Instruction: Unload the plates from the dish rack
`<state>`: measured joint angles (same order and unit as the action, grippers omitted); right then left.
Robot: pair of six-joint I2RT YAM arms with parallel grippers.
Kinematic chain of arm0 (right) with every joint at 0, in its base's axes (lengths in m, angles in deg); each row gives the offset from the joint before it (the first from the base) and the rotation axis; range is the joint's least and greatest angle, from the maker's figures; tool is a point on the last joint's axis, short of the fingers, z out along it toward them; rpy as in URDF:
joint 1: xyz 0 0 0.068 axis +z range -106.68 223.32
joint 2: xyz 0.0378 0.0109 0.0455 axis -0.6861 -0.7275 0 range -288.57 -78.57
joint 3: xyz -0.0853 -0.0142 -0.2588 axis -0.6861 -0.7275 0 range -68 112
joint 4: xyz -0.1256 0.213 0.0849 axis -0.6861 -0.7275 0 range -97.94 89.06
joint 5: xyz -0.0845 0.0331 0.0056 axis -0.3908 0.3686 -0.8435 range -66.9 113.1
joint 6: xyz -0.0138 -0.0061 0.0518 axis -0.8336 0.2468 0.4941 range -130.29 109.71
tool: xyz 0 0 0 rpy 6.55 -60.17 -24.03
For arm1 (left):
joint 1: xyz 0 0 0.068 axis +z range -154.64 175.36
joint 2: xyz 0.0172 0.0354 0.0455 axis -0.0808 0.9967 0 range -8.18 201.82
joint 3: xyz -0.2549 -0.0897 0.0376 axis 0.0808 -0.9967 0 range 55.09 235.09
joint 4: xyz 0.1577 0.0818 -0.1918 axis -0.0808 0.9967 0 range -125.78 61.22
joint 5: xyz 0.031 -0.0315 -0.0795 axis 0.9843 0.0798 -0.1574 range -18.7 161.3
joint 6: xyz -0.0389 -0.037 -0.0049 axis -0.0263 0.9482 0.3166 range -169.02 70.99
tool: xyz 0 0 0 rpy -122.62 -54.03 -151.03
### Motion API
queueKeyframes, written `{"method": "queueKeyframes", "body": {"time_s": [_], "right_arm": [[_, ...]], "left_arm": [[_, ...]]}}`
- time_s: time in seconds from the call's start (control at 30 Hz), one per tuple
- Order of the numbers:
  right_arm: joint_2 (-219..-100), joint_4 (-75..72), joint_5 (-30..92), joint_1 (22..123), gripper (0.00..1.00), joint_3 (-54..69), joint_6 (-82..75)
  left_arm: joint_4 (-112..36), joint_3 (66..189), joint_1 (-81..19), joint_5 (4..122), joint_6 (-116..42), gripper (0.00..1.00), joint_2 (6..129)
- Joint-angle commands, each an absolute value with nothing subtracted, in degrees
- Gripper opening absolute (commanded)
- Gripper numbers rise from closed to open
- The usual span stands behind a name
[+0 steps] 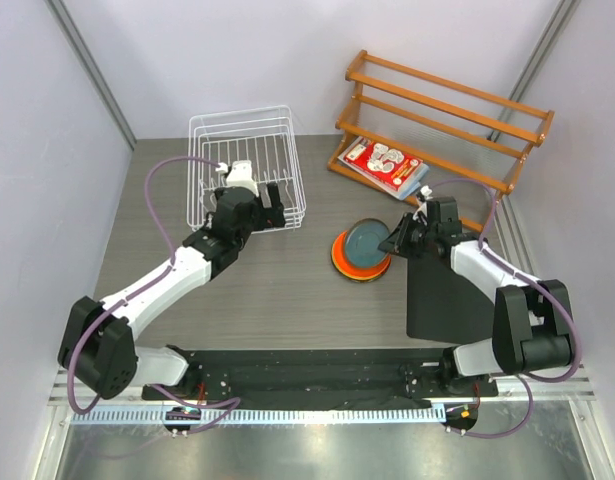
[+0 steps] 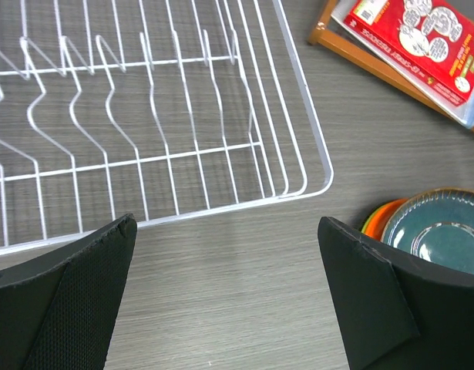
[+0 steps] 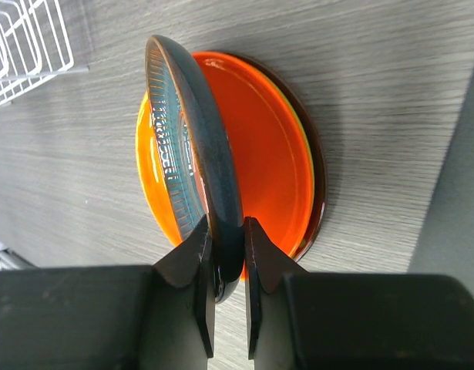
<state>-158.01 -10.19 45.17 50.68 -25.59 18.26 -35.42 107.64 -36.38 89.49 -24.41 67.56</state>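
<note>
The white wire dish rack stands at the back left and holds no plates; it fills the upper left of the left wrist view. My left gripper is open and empty over the table by the rack's near right corner. My right gripper is shut on the rim of the dark teal-grey plate, holding it tilted on edge over the orange plate. A lime green edge and a dark red rim show beneath the orange one. The stack lies mid-table.
An orange wooden slatted shelf stands at the back right with a red-and-white pack leaning on it. A black mat lies right of the stack. Grey walls close in on both sides.
</note>
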Motion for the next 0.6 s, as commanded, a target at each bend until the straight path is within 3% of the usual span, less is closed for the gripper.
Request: {"method": "queueKeyframes", "body": {"time_s": [0.0, 0.13, 0.17, 0.33, 0.43, 0.47, 0.57], "right_arm": [[-158.98, -5.16, 50.52, 50.7, 0.02, -25.2, 18.63], [-160.74, -7.35, 52.1, 50.79, 0.12, -24.23, 17.83], [-161.27, -8.05, 51.76, 50.79, 0.24, -23.53, 17.57], [-163.73, -13.41, 47.72, 51.23, 0.39, -21.25, 14.42], [-162.77, -15.61, 42.72, 52.11, 0.53, -20.28, 13.01], [-161.99, -16.14, 41.92, 52.28, 0.65, -19.75, 12.48], [-159.88, -20.17, 34.9, 53.51, 0.85, -18.08, 11.68]], "left_arm": [[-37.26, 106.25, -36.28, 94.67, -24.15, 0.99, 63.81], [-37.81, 105.88, -36.28, 95.56, -23.7, 0.99, 62.92], [-37.54, 106.24, -36.28, 95.64, -23.79, 0.99, 63.01], [-36.84, 107.03, -36.28, 95.82, -23.44, 0.99, 63.53], [-37.01, 107.03, -36.28, 95.91, -23.09, 1.0, 63.36], [-36.93, 107.12, -36.28, 95.99, -23.09, 0.99, 63.36], [-36.66, 107.29, -36.28, 96.0, -23.26, 1.0, 63.27]]}}
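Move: The right hand grips the grey-blue plate by its rim above the plate stack, whose middle lies about 6 cm to the left, 2 cm back and 6 cm below. The black mat's middle is roughly 16 cm right and 10 cm back, and the red box some 20 cm straight ahead. From the empty left hand, the plate stack is about 21 cm right, 12 cm back and 17 cm lower. The right hand lowers the grey-blue plate nearly 3 cm onto the plate stack, opening wide to release the rim. ##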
